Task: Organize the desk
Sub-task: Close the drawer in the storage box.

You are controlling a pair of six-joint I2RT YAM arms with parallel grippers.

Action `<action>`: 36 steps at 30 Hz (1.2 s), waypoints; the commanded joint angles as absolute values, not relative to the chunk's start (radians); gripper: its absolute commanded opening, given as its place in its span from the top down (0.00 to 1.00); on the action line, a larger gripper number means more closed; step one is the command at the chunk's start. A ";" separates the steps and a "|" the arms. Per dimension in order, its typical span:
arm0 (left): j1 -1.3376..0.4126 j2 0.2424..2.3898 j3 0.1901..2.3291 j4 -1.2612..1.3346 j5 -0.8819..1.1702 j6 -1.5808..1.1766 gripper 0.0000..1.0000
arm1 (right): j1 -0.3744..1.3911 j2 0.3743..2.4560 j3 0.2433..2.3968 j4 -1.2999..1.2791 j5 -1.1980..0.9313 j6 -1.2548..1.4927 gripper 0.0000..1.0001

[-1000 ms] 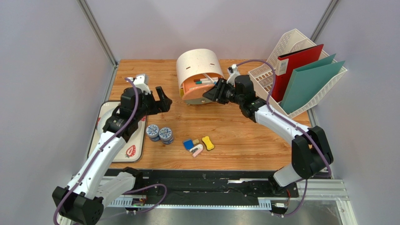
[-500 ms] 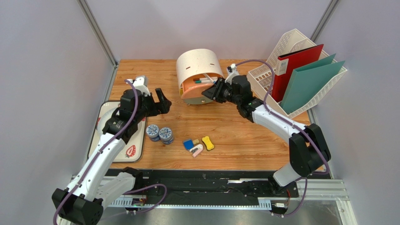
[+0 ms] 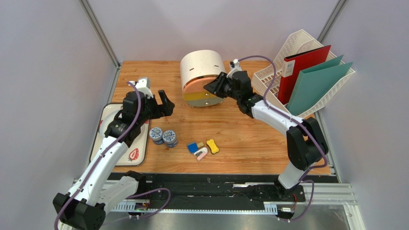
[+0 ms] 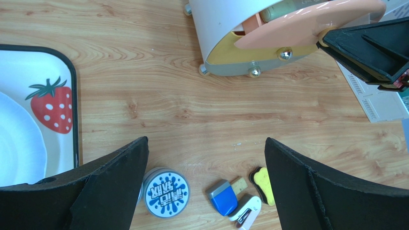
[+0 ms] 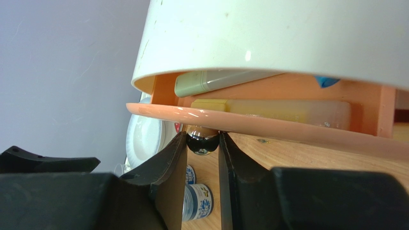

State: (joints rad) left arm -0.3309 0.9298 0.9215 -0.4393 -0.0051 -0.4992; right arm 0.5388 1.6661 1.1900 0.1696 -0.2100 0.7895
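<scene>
The wood-grain desk (image 3: 240, 129) carries a round white drawer box (image 3: 201, 67) at the back middle. Its peach drawer (image 3: 199, 88) is nearly pushed in, above a yellow drawer (image 3: 204, 99). My right gripper (image 3: 212, 87) is shut on the drawer's shiny round knob (image 5: 202, 140); pens lie inside the drawer (image 5: 225, 80). My left gripper (image 3: 156, 98) is open and empty, hovering above the desk left of the box; in the left wrist view its open gripper (image 4: 206, 182) frames a blue-print tin (image 4: 166, 193), a blue eraser (image 4: 224, 197), a small stapler (image 4: 246, 213) and a yellow piece (image 4: 264, 182).
Two blue-print tins (image 3: 162, 136) stand near the front left. A white strawberry-print tray (image 3: 137, 143) with a white plate lies at the left edge. A white file rack (image 3: 307, 72) with a red folder and a green folder stands at the back right.
My right gripper has pushed the peach drawer back into the white box; the pens that showed from above are now covered. My left arm has hardly moved.
</scene>
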 commanded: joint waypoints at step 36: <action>-0.324 0.916 0.908 -0.422 -0.014 -0.506 0.01 | 0.546 1.620 1.141 0.290 -0.226 0.666 0.50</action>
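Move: The right fingers already grip the knob of the orange top drawer, which stands open by a few centimetres. The storage box's middle lies about 11 cm ahead, 2 cm to the left and 5 cm lower; the yellow drawer's knob is some 5 cm below and 2 cm farther in. The nearer jar stands roughly 13 cm back, 17 cm left and 12 cm lower. From the left hand the orange knob is about 9 cm ahead, 15 cm to the right and slightly lower. Still pinching the orange drawer's knob, the right hand pushes it forward and slightly left, about 2 cm into the storage box, slowing towards the end as the fingers begin to open. They spread to about half open and let go of the knob, the fingertips tipping up by some 5 degrees, and the hand then draws straight back about 2 cm, clear of the knob. ##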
